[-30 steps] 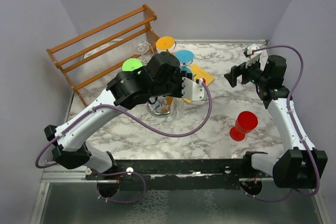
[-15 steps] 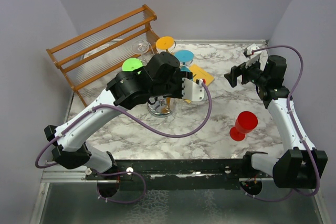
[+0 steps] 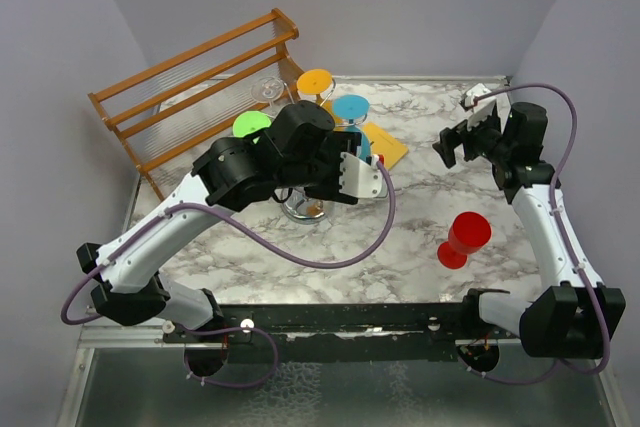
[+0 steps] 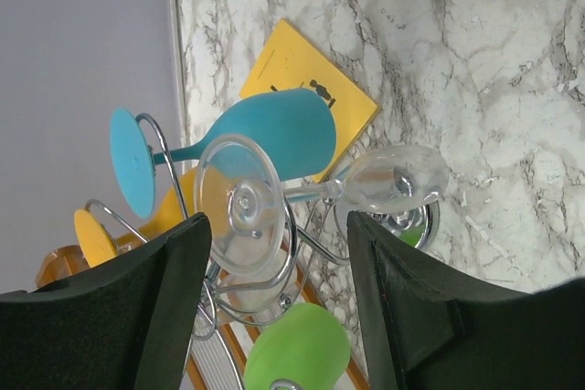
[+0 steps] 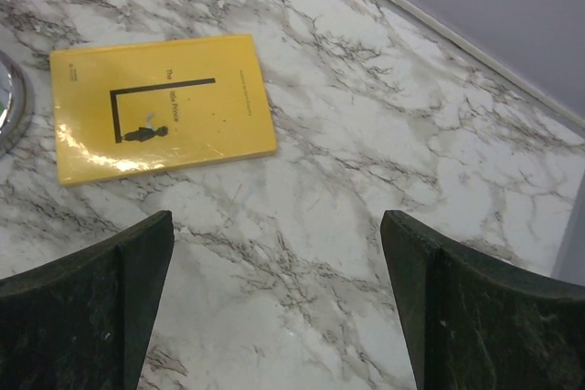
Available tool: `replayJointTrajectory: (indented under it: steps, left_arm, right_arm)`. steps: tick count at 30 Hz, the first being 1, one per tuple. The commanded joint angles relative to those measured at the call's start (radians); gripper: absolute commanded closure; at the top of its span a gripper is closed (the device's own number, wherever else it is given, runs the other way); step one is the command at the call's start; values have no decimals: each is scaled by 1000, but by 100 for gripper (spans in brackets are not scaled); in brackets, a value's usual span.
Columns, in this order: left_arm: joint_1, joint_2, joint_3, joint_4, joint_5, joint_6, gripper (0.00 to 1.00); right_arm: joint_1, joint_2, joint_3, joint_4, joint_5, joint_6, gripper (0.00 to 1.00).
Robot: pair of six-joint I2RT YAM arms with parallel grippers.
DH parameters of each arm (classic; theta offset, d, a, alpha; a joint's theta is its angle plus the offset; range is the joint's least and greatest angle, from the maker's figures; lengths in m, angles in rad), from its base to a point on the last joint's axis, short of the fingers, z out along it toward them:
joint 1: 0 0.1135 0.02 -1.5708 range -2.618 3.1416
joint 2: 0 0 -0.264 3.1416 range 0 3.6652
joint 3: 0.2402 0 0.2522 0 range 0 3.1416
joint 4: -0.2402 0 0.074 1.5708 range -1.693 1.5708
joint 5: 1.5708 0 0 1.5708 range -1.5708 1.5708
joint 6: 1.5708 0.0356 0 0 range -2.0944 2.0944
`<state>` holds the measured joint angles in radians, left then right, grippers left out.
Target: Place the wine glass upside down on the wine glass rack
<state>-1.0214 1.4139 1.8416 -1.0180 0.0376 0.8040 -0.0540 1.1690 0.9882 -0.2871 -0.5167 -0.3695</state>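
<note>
The chrome wine glass rack stands mid-table, its round base showing under my left arm. A clear wine glass hangs bowl-down from one of its wire arms, foot caught in the loop. My left gripper is open, its fingers either side of that glass and apart from it. Blue, orange and green glasses hang on other arms. A red wine glass stands on the table at the right. My right gripper is open and holds nothing above bare marble.
A yellow book lies flat on the marble just right of the rack. A slatted wooden shelf rack stands at the back left with another clear glass beside it. Grey walls close in on three sides.
My left gripper's jaws have spread apart, letting go of the clear glass on the rack, and the left arm has shifted slightly to the left. The right arm has barely moved.
</note>
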Motion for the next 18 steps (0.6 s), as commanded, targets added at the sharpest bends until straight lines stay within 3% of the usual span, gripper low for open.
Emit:
replayJointTrajectory:
  steps: [1,6,12,18]
  left_arm:
    - [-3,-48,12,-34,24,1,34]
    - [9,-79,28,-54,82,-19,25]
    - [70,-115,30,-64,158,-59,10]
    - [101,-140,17,-53,159,-60,8]
  right_arm:
    - [-4,-18,87,-115,88,-119,5]
    - [-4,-43,155,-280,65,-175,5]
    - [-4,-89,237,-597,88,-249,7]
    - [-4,-214,201,-740,183,-282,7]
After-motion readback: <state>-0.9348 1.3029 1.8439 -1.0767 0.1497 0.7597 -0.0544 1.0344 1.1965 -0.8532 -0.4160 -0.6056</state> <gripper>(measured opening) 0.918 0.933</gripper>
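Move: The red wine glass, the last one on the table, stands some 17 cm back from the right hand, about 1 cm to its right and 14 cm lower; the yellow book lies 8 cm ahead and 19 cm left, 22 cm down. From the left hand the red glass is about 5 cm back, 26 cm right, 27 cm below. The clear glass on the rack hangs 3 cm ahead, 3 cm right and 8 cm below the left hand, the blue glass 7 cm beyond it. The clear glass already hangs upside down between loosened fingers as the left gripper spreads from about half to nearly full width and backs off about 5 cm, to the left, up and a little back. Towards the red glass, the right hand first rises, then draws back some 8 cm, its wrist rolling left side down and tipping slightly down, fingers still wide open. ##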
